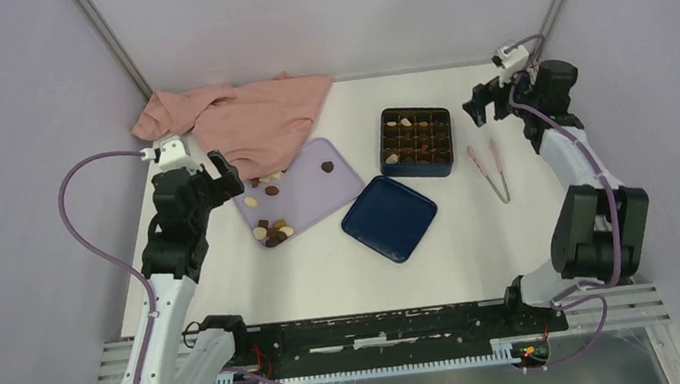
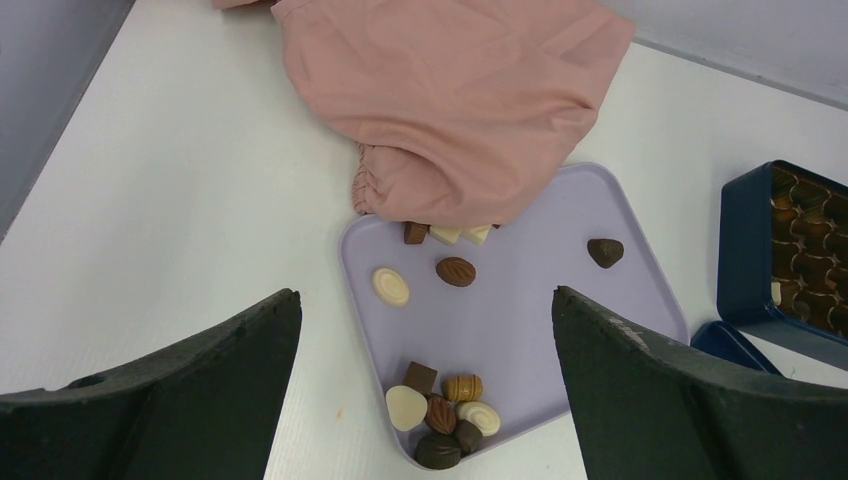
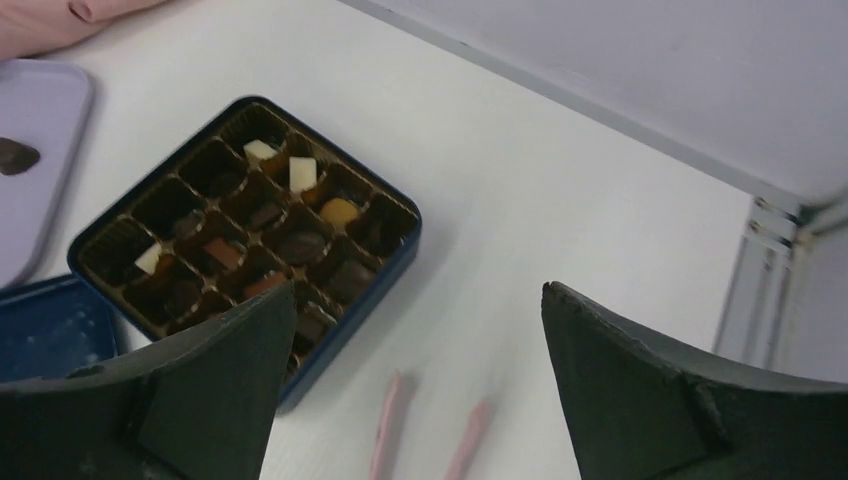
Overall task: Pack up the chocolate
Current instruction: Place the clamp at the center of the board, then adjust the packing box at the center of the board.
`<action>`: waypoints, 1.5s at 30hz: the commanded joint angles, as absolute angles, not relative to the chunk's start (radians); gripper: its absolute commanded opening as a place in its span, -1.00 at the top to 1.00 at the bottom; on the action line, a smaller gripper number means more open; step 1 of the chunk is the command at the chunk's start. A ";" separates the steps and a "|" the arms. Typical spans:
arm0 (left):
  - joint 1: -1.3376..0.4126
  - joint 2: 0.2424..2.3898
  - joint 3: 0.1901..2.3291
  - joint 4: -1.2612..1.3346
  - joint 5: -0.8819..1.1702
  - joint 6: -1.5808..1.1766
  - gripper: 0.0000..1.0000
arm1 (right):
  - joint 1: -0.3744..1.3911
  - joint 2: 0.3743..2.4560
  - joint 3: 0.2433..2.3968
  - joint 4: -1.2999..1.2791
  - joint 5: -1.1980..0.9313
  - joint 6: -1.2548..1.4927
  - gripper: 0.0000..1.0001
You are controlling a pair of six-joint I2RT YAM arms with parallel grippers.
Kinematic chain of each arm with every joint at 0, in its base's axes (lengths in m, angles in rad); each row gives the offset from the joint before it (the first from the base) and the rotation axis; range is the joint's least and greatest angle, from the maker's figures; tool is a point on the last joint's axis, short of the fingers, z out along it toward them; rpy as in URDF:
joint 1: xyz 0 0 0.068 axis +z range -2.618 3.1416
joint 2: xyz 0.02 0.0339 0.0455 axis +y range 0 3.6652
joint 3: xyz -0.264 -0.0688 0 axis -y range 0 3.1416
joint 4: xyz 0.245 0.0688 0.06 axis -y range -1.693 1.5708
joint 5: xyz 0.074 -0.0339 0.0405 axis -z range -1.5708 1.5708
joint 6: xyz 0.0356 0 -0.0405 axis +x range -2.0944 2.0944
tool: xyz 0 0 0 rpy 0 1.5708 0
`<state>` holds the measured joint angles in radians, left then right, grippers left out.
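Several chocolate pieces (image 2: 445, 410) in dark brown, lighter brown and cream lie clustered at the near corner of the lilac tray (image 2: 540, 300); single pieces (image 2: 456, 271) lie further up it. The same cluster of chocolate pieces (image 1: 273, 230) shows from above. More pieces fill cells of the dark blue box (image 3: 400, 255), which also appears in the top view (image 1: 419, 174). My left gripper (image 2: 425, 293) hangs open above the tray with nothing between its fingers, at the tray's left end (image 1: 218, 175). My right gripper (image 3: 419, 288) is open and empty, raised to the right of the box (image 1: 486, 103).
A pink cloth (image 1: 241, 116) covers the tray's far edge and hides part of a few pieces (image 2: 447, 233). The box's blue lid (image 1: 389, 217) lies in front of the box. Pink tongs (image 1: 491, 173) lie on the table right of the box, below my right gripper (image 3: 385, 430).
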<state>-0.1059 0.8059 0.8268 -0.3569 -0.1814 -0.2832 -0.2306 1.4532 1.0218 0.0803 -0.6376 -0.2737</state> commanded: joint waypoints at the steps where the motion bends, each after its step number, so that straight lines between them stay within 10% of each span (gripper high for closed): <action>1: -0.100 0.799 0.822 -0.314 -0.192 -0.228 -1.00 | -0.125 1.612 1.220 -0.091 -0.537 -0.208 -0.92; 45: -0.100 0.822 0.824 -0.319 -0.201 -0.224 -1.00 | -0.006 2.016 1.500 -0.279 -0.188 0.030 0.71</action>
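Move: The chocolate box's middle lies about 13 cm to the left of the open, empty right hand, some 3 cm ahead and 18 cm below. The clamp, already let go, lies about 9 cm back and 4 cm to the right of that hand, down on the table; the dark blue tray sits some 17 cm back and 22 cm left. From the left hand the box is about 15 cm ahead and 42 cm to the right, well below. Fingertips of the right hand come to pinch the box's right wall near its far corner, one inside and one outside. To get there the hand first sweeps about 5 cm forward and 4 cm left, then drops some 16 cm, fingers tipping down roughly 35 degrees, turning about 15 degrees clockwise and closing from wide open to nearly shut. ##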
